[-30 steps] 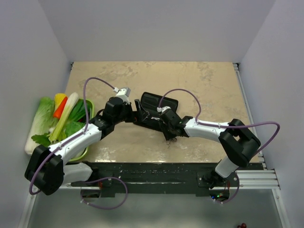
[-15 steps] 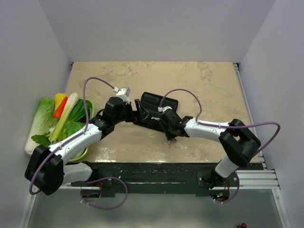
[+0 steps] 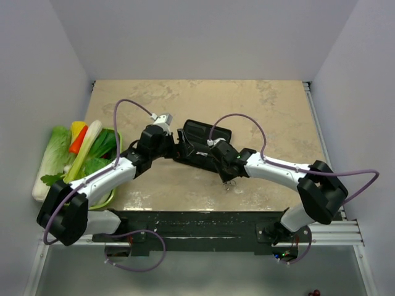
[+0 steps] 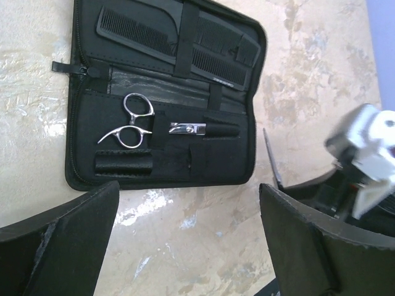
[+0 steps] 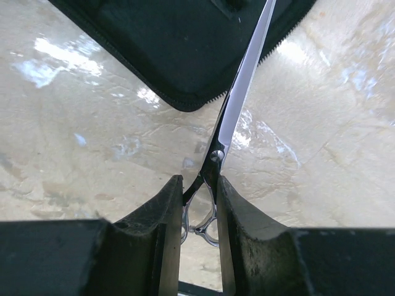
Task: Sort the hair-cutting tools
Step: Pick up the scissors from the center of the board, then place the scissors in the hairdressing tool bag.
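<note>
A black fabric case (image 4: pixel 160 148) lies open on the table. One pair of silver scissors (image 4: pixel 131 120) is strapped inside it, and two black combs (image 4: pixel 133 31) (image 4: pixel 216 55) sit under a strap in its upper half. My right gripper (image 5: pixel 200 188) is shut on the handles of a second pair of scissors (image 5: pixel 237 105), whose blade points over the case's corner (image 5: pixel 185 43). From above, this gripper (image 3: pixel 229 179) is just near of the case (image 3: pixel 203 139). My left gripper (image 4: pixel 188 209) hangs open over the case's left end, nothing between its fingers.
A green basket (image 3: pixel 114 196) full of vegetables (image 3: pixel 80 148) stands at the table's left edge, beside the left arm. The table's black front rail (image 3: pixel 203 222) runs just near of the right gripper. Purple cables loop above both arms.
The right gripper's jaws have closed onto the scissors' handles, and it has shifted slightly right and upward with them. The left arm has barely moved.
</note>
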Available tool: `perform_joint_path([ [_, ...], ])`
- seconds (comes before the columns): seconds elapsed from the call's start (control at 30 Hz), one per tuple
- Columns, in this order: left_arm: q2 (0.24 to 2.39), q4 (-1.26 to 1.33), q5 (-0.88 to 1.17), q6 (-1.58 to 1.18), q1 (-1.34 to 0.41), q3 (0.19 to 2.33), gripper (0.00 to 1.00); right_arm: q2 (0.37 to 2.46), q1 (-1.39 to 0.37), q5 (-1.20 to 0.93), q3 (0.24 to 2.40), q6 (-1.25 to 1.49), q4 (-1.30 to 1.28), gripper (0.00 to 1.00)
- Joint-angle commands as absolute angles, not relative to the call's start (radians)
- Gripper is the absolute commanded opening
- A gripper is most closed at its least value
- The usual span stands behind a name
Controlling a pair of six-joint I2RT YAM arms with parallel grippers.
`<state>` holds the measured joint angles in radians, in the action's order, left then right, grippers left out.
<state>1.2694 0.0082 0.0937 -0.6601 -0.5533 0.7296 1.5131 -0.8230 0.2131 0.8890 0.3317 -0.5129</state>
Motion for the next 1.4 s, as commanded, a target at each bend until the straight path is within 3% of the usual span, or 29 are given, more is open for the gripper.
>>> perform_joint_path([
  [0.0, 1.34, 0.017, 0.091, -0.627, -0.56, 0.811, 1.0, 1.502, -0.834, 0.221, 1.032, 0.247, -0.607, 0.2],
  [0.3, 1.475, 0.119, 0.087, -0.638, -0.558, 0.815, 1.0, 1.646, -0.836, 0.271, 1.255, 0.037, -0.807, 0.2],
  [0.9, 1.62, 0.256, 0.012, -0.692, -0.558, 0.723, 1.0, 1.759, -0.842, 0.189, 1.221, -0.149, -0.79, 0.22],
  [1.37, 1.655, 0.288, 0.041, -0.706, -0.413, 0.667, 1.0, 1.778, -0.923, 0.143, 1.206, -0.16, -0.801, 0.22],
])
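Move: The case for the tools is centred about 14 cm ahead and 9 cm left of the right hand, roughly 2 cm below it; the right hand already holds the scissors. The near-right corner of the case is only some 4 cm ahead and 3 cm left. Rings of the stowed scissors lie about 12 cm ahead and 9 cm left. From the wide-open left hand, the case's middle is roughly 8 cm ahead, 6 cm right and 12 cm below. Up, forward and left in a quick hop of about 5 cm, then back down to its starting height and back, ending with a drift left, the right hand keeps its pinch on the scissors while turning some 30 degrees counter-clockwise and rolling its left side down. The left hand, fingers wide open, sinks some 9 cm and reaches forward to the case's left end, then eases forward-left, seeming to bear on it. ##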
